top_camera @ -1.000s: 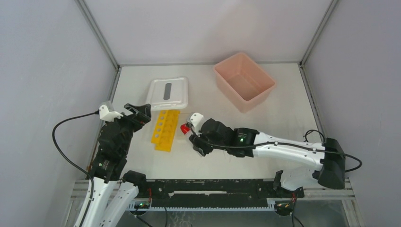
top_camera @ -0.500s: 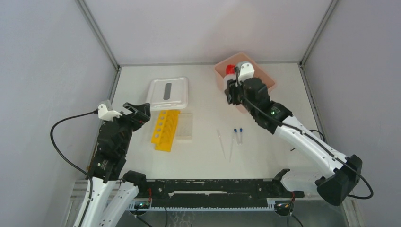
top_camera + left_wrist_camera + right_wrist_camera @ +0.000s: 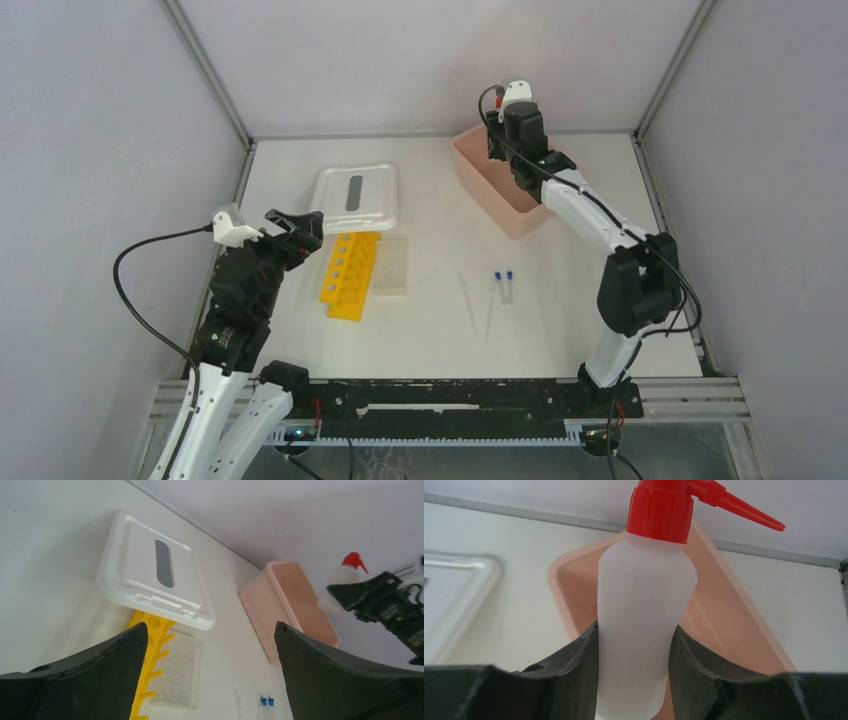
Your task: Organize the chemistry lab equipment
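Note:
My right gripper (image 3: 634,630) is shut on the red-nozzled translucent squeeze bottle (image 3: 644,605) and holds it upright over the pink tub (image 3: 559,595). From above, that gripper (image 3: 503,140) hangs at the tub's far left corner and hides the bottle. My left gripper (image 3: 290,228) is open and empty, just left of the yellow tube rack (image 3: 350,275). The small clear grid rack (image 3: 392,265) lies against the yellow rack's right side. Two blue-capped tubes (image 3: 503,285) and two thin droppers (image 3: 467,300) lie on the table to the right.
The white lid with a grey slot (image 3: 355,195) lies behind the yellow rack, overlapping its far end. The pink tub (image 3: 520,220) stands at the back right near the enclosure walls. A black cable (image 3: 130,300) loops left of the left arm.
The right arm has carried the squeeze bottle from beside the racks at mid-table up and back to over the pink tub. The left arm has barely moved.

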Controlling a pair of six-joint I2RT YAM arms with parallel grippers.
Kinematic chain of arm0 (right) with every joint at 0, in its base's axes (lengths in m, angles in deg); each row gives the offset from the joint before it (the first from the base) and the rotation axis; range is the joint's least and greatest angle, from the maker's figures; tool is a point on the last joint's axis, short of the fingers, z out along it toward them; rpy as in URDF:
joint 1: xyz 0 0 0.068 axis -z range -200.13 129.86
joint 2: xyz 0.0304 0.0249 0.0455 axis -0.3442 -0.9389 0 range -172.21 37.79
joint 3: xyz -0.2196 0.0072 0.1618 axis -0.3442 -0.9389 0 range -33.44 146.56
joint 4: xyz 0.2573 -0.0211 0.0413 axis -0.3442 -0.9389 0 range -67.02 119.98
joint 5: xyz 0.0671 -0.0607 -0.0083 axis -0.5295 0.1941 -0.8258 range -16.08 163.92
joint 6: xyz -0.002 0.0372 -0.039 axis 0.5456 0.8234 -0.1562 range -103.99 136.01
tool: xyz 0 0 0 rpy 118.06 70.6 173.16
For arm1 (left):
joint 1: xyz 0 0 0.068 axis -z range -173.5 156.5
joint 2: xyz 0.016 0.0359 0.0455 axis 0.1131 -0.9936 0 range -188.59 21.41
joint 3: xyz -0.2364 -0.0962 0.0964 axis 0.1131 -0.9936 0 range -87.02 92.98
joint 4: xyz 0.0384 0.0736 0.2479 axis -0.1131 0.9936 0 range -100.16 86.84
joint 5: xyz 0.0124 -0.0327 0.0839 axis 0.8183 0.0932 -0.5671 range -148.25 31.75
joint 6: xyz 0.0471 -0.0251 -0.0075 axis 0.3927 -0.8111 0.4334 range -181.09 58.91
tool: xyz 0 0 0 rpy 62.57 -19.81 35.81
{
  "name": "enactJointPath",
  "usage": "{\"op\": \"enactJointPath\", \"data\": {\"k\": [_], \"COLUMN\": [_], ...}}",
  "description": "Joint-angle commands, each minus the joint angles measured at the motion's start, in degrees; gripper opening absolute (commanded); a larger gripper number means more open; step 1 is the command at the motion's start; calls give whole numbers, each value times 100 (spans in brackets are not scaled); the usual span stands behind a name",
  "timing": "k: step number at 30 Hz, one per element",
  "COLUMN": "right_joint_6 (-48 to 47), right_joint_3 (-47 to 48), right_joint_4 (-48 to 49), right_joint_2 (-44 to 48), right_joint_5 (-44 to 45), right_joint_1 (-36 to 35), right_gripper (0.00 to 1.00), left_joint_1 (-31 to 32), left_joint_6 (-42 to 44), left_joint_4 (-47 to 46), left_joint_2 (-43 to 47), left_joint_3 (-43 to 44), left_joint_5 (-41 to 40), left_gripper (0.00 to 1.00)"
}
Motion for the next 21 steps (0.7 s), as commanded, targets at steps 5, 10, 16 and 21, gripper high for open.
{"op": "enactJointPath", "data": {"k": [5,10,16,21], "right_joint_6": [-113,40,121,368], "right_joint_3": [546,573,805,668], "right_joint_4": [-174,-316,-885,-944], "right_joint_2": [-927,-1220,-1583,-1637], "right_joint_5": [106,-40,-184,-302], "right_joint_1": [219,356,456,494], "right_gripper": [40,41,45,55], "left_joint_1": [25,24,22,22], "left_joint_6": [-99,-88,-126,-137], "left_joint_4": [-599,-646,-705,-717], "left_joint_2": [-172,-186,-213,-219], "left_joint_3": [-60,-133,-177,-187], "left_joint_5": [206,219,257,257], "left_gripper": [100,100,100,100]}}
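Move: Below the right hand, which already holds the wash bottle upright, lies the open pink bin: its middle is about 6 cm to the right, 3 cm back and some 20 cm down. The blue-capped tubes lie roughly 26 cm back and 2 cm right; the white lid is about 31 cm to the left and 5 cm back, both some 25 cm down. From the left hand the bin is about 21 cm ahead, 48 cm to the right and 23 cm below. Lowering the wash bottle into the pink bin, the right hand sinks some 13 cm, quickly at first and then more slowly, while easing a little forward and right early on. The wrist tips the fingers about 20 degrees further down, and they keep their hold around the bottle's body. ##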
